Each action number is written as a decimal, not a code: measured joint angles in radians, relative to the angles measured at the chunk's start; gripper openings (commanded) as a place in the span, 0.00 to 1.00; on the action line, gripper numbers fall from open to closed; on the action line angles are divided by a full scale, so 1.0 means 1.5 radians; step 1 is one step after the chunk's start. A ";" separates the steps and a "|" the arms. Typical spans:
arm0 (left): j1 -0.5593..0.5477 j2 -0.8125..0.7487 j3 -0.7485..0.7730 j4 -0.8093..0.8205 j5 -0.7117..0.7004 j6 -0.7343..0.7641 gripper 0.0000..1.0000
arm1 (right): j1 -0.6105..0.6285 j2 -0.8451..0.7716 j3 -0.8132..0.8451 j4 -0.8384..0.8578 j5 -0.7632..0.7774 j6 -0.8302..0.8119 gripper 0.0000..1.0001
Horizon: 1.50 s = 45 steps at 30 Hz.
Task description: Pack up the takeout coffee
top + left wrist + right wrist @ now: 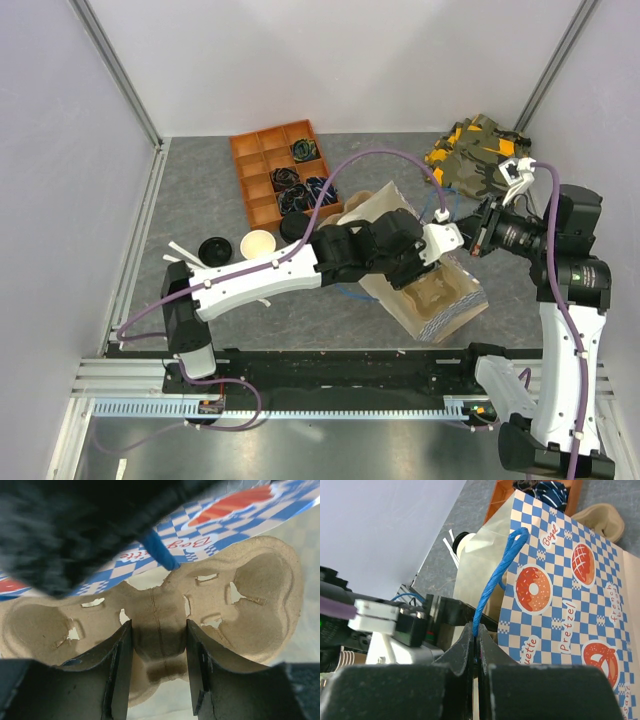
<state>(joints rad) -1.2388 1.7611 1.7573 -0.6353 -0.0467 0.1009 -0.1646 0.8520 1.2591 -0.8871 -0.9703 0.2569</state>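
The takeout coffee is in sight in the top view. A paper bag [445, 305] printed with blue checks and pastries [555, 580] stands upright with its mouth open. A tan pulp cup carrier [260, 595] sits in that mouth. My left gripper [159, 628] is shut on the carrier's middle ridge, one finger on each side. The carrier's cup wells that show are empty. My right gripper [476, 630] is shut on the bag's blue twisted handle [500, 570] and holds it up at the bag's upper edge.
An orange compartment tray [262, 170] with dark items stands at the back. A loose black lid [215, 248] and a lidless tan cup [258, 243] lie behind the left arm. A camouflage-patterned bundle [475, 160] sits at the back right. White sticks [180, 252] lie at the left.
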 measured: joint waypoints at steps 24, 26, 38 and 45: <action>0.020 -0.011 -0.188 0.114 0.003 -0.026 0.21 | -0.001 0.036 0.037 -0.013 0.048 0.036 0.00; 0.024 -0.005 -0.180 0.109 0.003 -0.027 0.20 | -0.001 0.041 0.037 -0.013 0.048 0.035 0.00; 0.033 0.102 -0.090 0.087 0.016 -0.021 0.19 | -0.008 0.098 0.069 -0.039 0.078 -0.002 0.00; 0.046 0.176 -0.002 0.048 0.033 -0.001 0.20 | -0.034 0.130 0.080 -0.053 0.102 -0.050 0.00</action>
<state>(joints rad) -1.1694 2.0247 1.7550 -0.5640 0.0029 0.1001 -0.2150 1.0473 1.3792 -0.9668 -0.8169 0.1818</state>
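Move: The pulp carrier is already in my left fingers, and the paper bag it is going into has its middle about 3 cm ahead, 5 cm right and 13 cm below. The spare carrier lies some 9 cm ahead and 12 cm left of this hand, the black-lidded cup about 8 cm ahead and 21 cm left, both about 20 cm down. From my right hand, holding the blue handle, the bag's middle is roughly 4 cm back, 6 cm left and 22 cm below. I lower the carrier into the bag with my left hand, about 8 cm straight down at first. After a near halt that level, I ease it on down and forward, almost 12 cm deeper in all, tipping slightly. My shut right hand keeps its pinch on the handle and draws it about 5 cm forward and somewhat less to the right, mostly late on. ##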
